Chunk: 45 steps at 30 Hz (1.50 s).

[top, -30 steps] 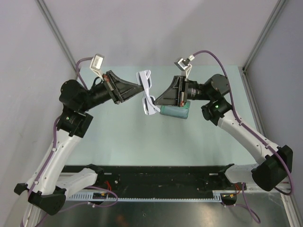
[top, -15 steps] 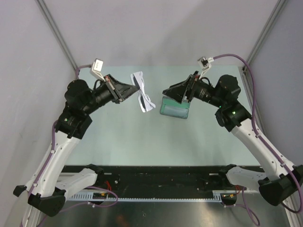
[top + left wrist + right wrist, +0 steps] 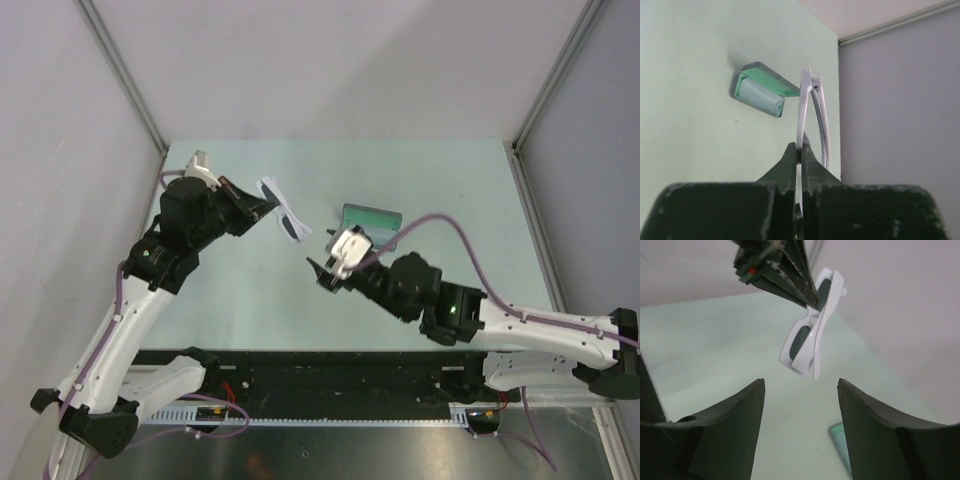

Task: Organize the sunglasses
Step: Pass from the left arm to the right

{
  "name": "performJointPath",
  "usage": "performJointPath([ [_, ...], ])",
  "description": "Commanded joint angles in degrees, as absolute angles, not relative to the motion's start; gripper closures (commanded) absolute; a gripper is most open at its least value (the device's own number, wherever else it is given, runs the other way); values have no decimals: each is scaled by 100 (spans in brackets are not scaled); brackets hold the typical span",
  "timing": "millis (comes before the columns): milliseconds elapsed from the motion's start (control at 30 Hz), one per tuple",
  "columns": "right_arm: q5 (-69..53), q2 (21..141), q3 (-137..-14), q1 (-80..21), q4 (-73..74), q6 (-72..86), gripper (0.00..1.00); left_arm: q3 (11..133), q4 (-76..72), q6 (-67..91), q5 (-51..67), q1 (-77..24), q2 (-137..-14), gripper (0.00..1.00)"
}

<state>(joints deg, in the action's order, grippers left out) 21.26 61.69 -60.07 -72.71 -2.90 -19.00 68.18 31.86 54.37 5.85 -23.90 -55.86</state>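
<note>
The sunglasses (image 3: pixel 284 210), white-framed with dark lenses and folded arms, hang in the air above the table's left half. My left gripper (image 3: pixel 262 205) is shut on the white front frame of them near the bridge, which shows pinched between its fingertips in the left wrist view (image 3: pixel 800 148). In the right wrist view the sunglasses (image 3: pixel 812 340) dangle from the left gripper's fingers (image 3: pixel 790 275), ahead of my right gripper (image 3: pixel 800 382). That gripper (image 3: pixel 320 272) is open, holds nothing, and sits high above the table's middle, pointing at the sunglasses from a short gap away.
A grey-green case (image 3: pixel 370 217) lies on the pale green table (image 3: pixel 230 280) right of centre, behind the right arm; it also shows as the case (image 3: pixel 762 91) in the left wrist view. Grey walls close in both sides and the back.
My right gripper let go of the sunglasses, opened, and moved down near the table's middle. The left gripper carried the sunglasses leftward.
</note>
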Motion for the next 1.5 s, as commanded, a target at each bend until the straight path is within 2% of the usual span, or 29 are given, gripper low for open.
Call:
performJointPath([
  [0,3172,6055,-5503,-7996,-2072,-3865,37,7100,3707,5888,-270,-2452,-5546,100],
  [133,3488,6494,-5090,-8489,-3188,-5296,43,7277,3999,6055,-1028,-2759,-5546,100],
  [200,3638,6776,-4905,-8560,-3918,-5536,43,7295,4034,6178,-1142,-2838,-5493,99],
  [433,3586,7540,-4860,-8578,-4894,-5888,48,7532,4087,6170,-1547,-3111,-5511,100],
  [567,3604,7734,-4869,-8429,-5457,-6021,60,7585,4096,6152,-1652,-3173,-5458,100],
  [733,3349,7585,-4904,-8244,-5169,-5626,66,7620,4131,6144,-1731,-3217,-5414,100],
  [1133,2496,7198,-4966,-7919,-4000,-4904,65,7796,4271,6336,-2004,-3463,-5450,100],
  [1467,2619,7409,-5115,-7945,-4139,-5089,64,7813,4289,6548,-2145,-3612,-5317,99],
])
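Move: My left hand holds the folded sunglasses at the bridge, their middle some 2 cm to its right and 1 cm back; my empty right gripper is about 9 cm back, 11 cm right and 3 cm above that hand. From my right hand the sunglasses lie roughly 8 cm ahead, 9 cm left and 3 cm lower. The open case lies on the table about 14 cm ahead of my right hand, 11 cm right and 35 cm below. I draw my right hand back about 3 cm, then sweep it left and slightly down towards the near end of the sunglasses and ease forward again, turning the wrist some 30 degrees and narrowing the fingers to about a third open. My left hand keeps its pinch, turning them counter-clockwise while dipping, then rising, and drifting left. ##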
